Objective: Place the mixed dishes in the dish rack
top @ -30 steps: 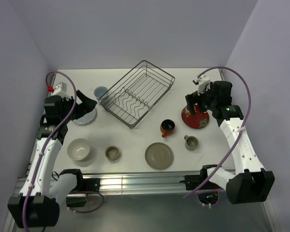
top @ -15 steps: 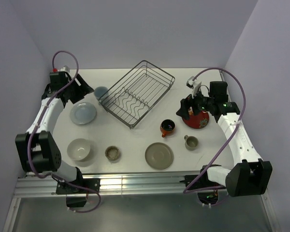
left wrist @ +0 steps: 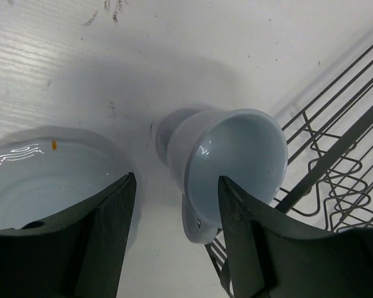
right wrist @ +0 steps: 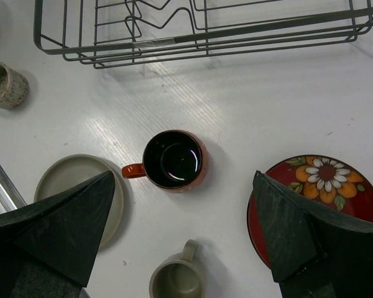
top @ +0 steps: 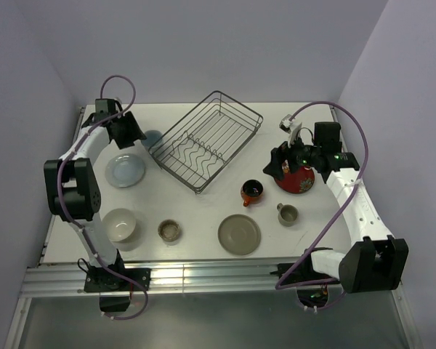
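The dark wire dish rack (top: 206,139) stands at the back middle with nothing in it. My left gripper (top: 136,132) is open and low at the blue-grey cup (top: 152,138), just left of the rack. In the left wrist view the cup (left wrist: 227,152) shows its mouth; the right finger (left wrist: 248,242) overlaps its rim and the left finger (left wrist: 105,236) stands apart from it. My right gripper (top: 277,169) hangs wide open above the orange-red mug (right wrist: 174,159), beside the red floral plate (right wrist: 326,186).
A pale plate (top: 125,170) lies by the left gripper. Along the front are a cream bowl (top: 119,225), a small beige cup (top: 169,230), an olive-grey plate (top: 239,234) and a grey cup (top: 287,214). The rack's wire edge (left wrist: 336,155) sits close to the blue-grey cup.
My left arm has swung from over the pale plate back to the blue-grey cup, and its jaws have narrowed. The right gripper shifted slightly left, then held still.
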### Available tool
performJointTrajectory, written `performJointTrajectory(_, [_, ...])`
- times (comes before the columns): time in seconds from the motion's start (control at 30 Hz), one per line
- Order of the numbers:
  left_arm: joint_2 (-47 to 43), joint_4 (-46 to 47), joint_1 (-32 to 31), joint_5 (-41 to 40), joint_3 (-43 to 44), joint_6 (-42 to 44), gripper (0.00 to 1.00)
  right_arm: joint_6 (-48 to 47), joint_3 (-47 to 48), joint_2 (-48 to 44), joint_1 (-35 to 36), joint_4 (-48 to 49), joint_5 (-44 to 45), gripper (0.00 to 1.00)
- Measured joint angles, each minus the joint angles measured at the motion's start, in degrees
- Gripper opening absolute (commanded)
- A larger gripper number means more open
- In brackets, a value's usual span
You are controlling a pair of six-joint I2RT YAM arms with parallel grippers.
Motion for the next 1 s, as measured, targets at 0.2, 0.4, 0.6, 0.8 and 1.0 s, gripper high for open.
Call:
performJointTrajectory(0.2, [3.8, -0.5, -1.6, -1.6, 2.6, 1.1, 0.47, 0.2, 0.0, 0.8, 0.0, 0.0, 0.0, 0.99])
performJointTrajectory(0.4, [5.6, -1.0, -2.4, -3.3, 2.8, 1.8, 0.31, 0.2, 0.0, 0.8, 0.0, 0.0, 0.0, 0.99])
performJointTrajectory(0.6, [5.7, -0.4, -3.3, -4.3, 2.9, 1.9, 0.14, 0.2, 0.0, 0.8, 0.0, -0.1, 0.0, 1.00])
performJointTrajectory(0.8, [5.8, -0.3, -3.1, -4.8, 3.0, 1.8, 0.00, 0.2, 0.0, 0.8, 0.0, -0.1, 0.0, 1.00])
performJointTrajectory(1.0, [5.8, 0.0, -1.2, -5.2, 3.0, 1.4, 0.00, 0.0, 0.0, 0.7, 0.0, -0.3, 0.0, 1.00])
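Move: The blue mug stands about 5 cm to the left gripper's right and 1 cm ahead, its middle some 7 cm below. The pale blue plate lies roughly 11 cm back and 4 cm to the gripper's left, some 10 cm down. The dish rack's middle is level with the gripper and about 28 cm to its right. From the idle right hand the blue mug is about 18 cm ahead and 48 cm left, well below. Bring the left gripper down about 3 cm onto the blue mug's near-left rim, easing about a centimetre forward and to the right, so that one finger goes inside the mug and the other stays outside. Close the part-open fingers until they pinch the wall, then draw the gripper about 2 cm left with the wall held. ##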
